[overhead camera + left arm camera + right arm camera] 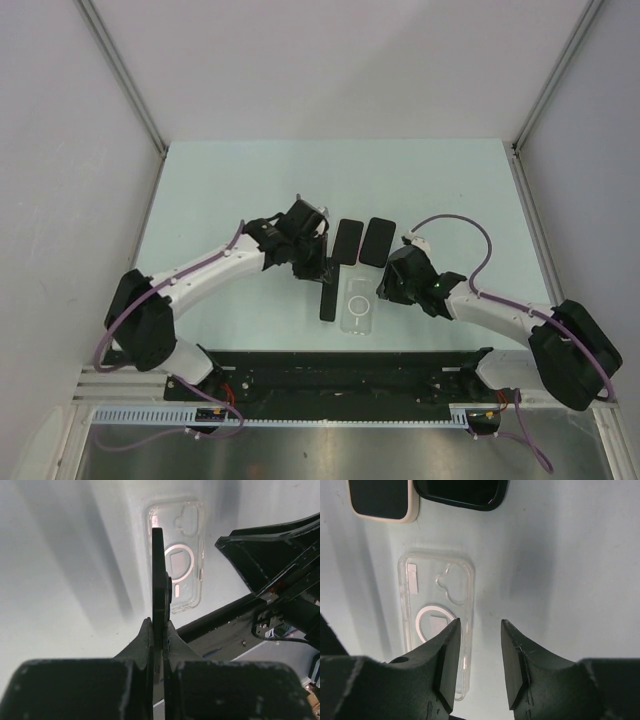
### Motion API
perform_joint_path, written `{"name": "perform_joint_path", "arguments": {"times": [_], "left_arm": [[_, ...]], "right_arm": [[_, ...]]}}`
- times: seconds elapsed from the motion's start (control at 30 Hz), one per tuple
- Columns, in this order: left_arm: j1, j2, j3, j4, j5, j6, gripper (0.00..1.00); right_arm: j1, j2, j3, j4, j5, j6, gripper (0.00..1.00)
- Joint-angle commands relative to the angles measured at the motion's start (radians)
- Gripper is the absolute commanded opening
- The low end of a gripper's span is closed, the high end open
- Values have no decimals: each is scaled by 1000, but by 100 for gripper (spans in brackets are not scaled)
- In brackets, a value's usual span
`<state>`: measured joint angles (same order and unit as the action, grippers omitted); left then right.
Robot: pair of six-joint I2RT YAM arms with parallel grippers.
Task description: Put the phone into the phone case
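My left gripper (312, 268) is shut on a black phone (327, 300), which it holds on edge just left of the clear phone case (360, 305). In the left wrist view the phone (159, 575) runs straight out from the left gripper (158, 622), with the case (177, 560) lying flat beyond it and slightly right. My right gripper (387, 285) is at the case's right side. In the right wrist view the right gripper (480, 625) stands open above the right edge of the case (435, 595), holding nothing.
Two more phones lie flat behind the case: a black one (347, 240) with a light rim (380, 500) and a dark one (377, 240) (462, 492). The right arm (280, 555) shows at the right of the left wrist view. A black rail (330, 365) runs along the near edge.
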<state>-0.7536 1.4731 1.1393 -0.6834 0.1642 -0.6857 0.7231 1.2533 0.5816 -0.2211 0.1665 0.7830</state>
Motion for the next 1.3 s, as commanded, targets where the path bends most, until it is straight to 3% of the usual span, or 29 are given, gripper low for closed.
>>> {"name": "perform_joint_path", "arguments": {"times": [0.0, 0.3, 0.77, 1.13, 1.27], "left_arm": [[-35, 59, 100, -13, -52, -46, 0], [-101, 200, 218, -48, -109, -67, 0], [-158, 366, 378, -202, -261, -69, 0], [-173, 424, 408, -220, -235, -72, 0], [-174, 440, 415, -220, -229, -72, 5]], "right_arm": [[-48, 27, -40, 161, -125, -18, 41], [-80, 107, -111, 324, -226, -4, 38], [-86, 121, -118, 355, -252, -2, 36], [-93, 101, -132, 354, -254, 27, 38], [-93, 113, -140, 364, -256, 41, 38]]}}
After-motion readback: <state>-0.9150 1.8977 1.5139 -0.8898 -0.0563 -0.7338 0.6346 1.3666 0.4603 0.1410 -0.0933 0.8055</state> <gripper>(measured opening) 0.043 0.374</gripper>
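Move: The left hand, already pinching the phone edge-on, has the clear phone case about 7 cm to its right, 2 cm back and some 11 cm below. From the open right hand the case lies about 5 cm left, 2 cm back and 3 cm down. Beyond the case, the peach-cased phone lies roughly 12 cm ahead and 8 cm left of the right hand, and the dark phone about 12 cm ahead and 1 cm left. Rightward and then mostly down, about 5 cm each, the left hand brings the gripped phone in over the case's left side, its fingers swinging nearly 20 degrees towards straight down. The right hand sinks 2 cm and slides 3 cm left, leaning its fingers farther left, then holds with them still open astride the case's right edge, seemingly touching it. ##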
